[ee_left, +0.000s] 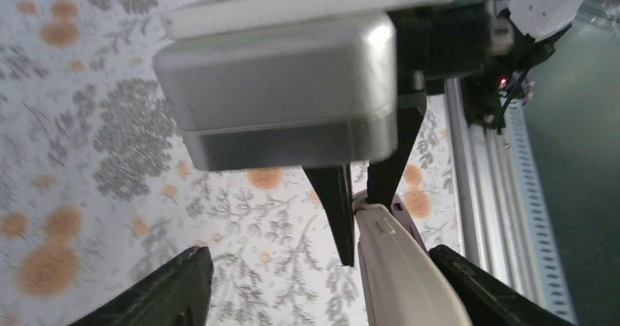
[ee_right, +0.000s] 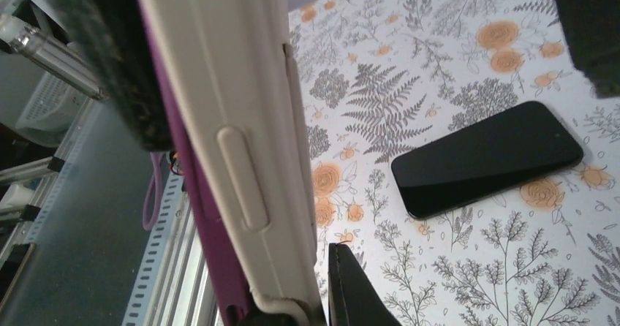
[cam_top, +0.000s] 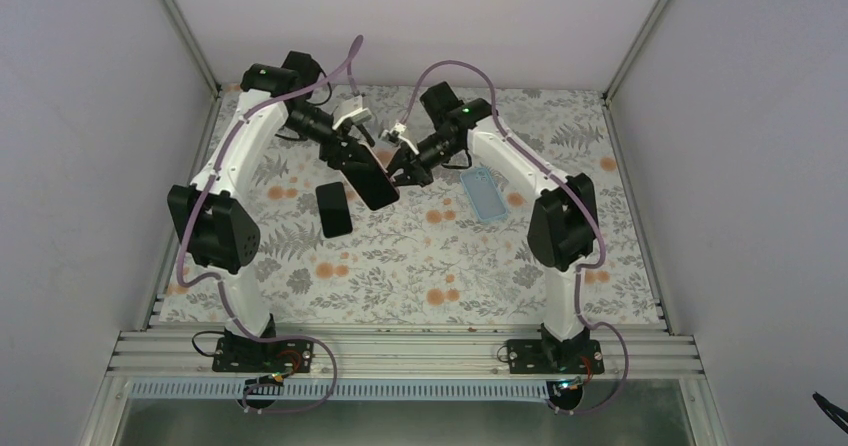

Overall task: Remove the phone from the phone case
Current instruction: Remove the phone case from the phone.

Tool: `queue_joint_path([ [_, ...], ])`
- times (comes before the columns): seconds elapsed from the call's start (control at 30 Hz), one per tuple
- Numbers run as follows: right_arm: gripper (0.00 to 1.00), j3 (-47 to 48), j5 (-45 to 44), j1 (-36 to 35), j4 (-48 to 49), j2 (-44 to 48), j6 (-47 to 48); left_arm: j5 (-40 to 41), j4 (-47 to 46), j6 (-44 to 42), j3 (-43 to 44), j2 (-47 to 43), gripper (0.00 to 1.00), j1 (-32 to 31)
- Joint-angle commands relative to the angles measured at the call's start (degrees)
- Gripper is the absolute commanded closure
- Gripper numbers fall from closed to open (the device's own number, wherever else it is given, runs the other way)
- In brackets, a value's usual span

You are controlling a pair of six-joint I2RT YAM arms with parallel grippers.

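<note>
The phone in its cream phone case [cam_top: 375, 184] hangs tilted above the mat between the two arms, dark face up. Up close, the case [ee_left: 398, 267] [ee_right: 234, 121] shows a raised side button and a purple layer along one edge. My right gripper [cam_top: 405, 171] [ee_right: 292, 297] is shut on one end of the case; one of its fingers is hidden behind it. My left gripper [cam_top: 360, 161] [ee_left: 322, 267] stands open around the other end, jaws wide apart, and the case lies close against its right finger [ee_left: 497, 289].
A bare black phone [cam_top: 334, 209] [ee_right: 486, 158] lies flat on the floral mat just left of the held one. A pale blue translucent case [cam_top: 484, 193] lies on the mat under the right arm. An aluminium rail [cam_top: 400, 351] runs along the near edge, and walls close in the sides.
</note>
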State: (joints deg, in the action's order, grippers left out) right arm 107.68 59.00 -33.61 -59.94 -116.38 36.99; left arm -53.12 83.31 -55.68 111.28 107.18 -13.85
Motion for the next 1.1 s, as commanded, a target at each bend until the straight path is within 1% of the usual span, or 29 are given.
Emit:
queue_joint_path([
  [0.0, 0.97, 0.3, 10.0, 1.0, 6.3, 5.3, -2.1, -1.9, -5.5, -0.4, 0.4, -2.6, 0.23, -0.9],
  [0.07, 0.97, -0.5, 10.1, 2.3, 6.6, 6.2, -2.2, -0.6, -5.5, 0.2, 0.4, -3.5, 0.13, -0.5],
  [0.17, 0.97, -2.2, 9.5, 4.4, 7.6, 7.2, -3.6, 1.2, -5.5, 0.4, 0.1, -5.7, 0.01, 0.3],
  [0.2, 0.97, -2.6, 8.8, 5.1, 7.7, 7.3, -4.0, 1.9, -5.5, 0.2, -0.1, -7.0, 0.00, 0.6],
  [0.33, 0.97, -3.0, 7.4, 8.2, 6.0, 7.0, -4.0, 4.7, -5.6, 0.3, 0.4, -10.1, 0.00, 1.4],
  [0.47, 0.96, -3.1, 5.2, 10.7, 5.6, 6.8, -5.3, 9.1, -8.9, 3.9, 1.2, -12.4, 0.00, 1.9],
  [0.53, 0.96, -3.3, 5.1, 12.0, 6.0, 6.8, -6.9, 13.1, -14.6, 7.3, -1.0, -14.5, 0.00, 1.9],
  [0.6, 0.96, -3.1, 4.8, 13.8, 8.1, 6.9, -10.6, 17.7, -20.8, 10.6, -5.8, -16.9, 0.00, 0.9],
  [0.73, 0.96, -0.2, 3.1, 16.0, 13.3, 6.3, -19.9, 29.9, -34.4, 15.2, -14.3, -21.2, 0.00, -4.4],
  [0.8, 0.96, 0.4, 1.3, 16.7, 17.5, 5.8, -26.3, 32.1, -41.0, 17.6, -17.6, -23.0, 0.00, -6.3],
  [0.9, 0.96, 1.9, -2.1, 16.4, 20.0, 4.3, -30.4, 33.9, -52.5, 20.3, -21.9, -25.3, 0.00, -8.2],
  [1.07, 0.96, 4.0, -4.4, 16.1, 23.6, 3.2, -34.2, 41.4, -61.9, 21.9, -23.8, -23.4, 0.00, -14.0],
])
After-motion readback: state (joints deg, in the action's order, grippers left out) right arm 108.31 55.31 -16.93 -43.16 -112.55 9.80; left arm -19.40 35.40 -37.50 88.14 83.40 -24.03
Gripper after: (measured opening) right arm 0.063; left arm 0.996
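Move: My right fingers already pinch a long edge of the phone in its case; its middle lies about 5 cm to their left, level with them. From my left hand it is some 4 cm back, 2 cm right and 4 cm below. On the table about 21 cm beneath my right hand, the loose black phone lies 16 cm left and 4 cm ahead, and the blue case some 23 cm right and 9 cm ahead. I carry the cased phone off in my right hand's unchanged pinch, first lifting, then sweeping about 13 cm forward and 9 cm right, ending 5 cm higher and turned some 30 degrees clockwise. My left hand spreads its fingers fully and backs off upward and a little left, then swings forward and back to the right, rolling over about 45 degrees. ##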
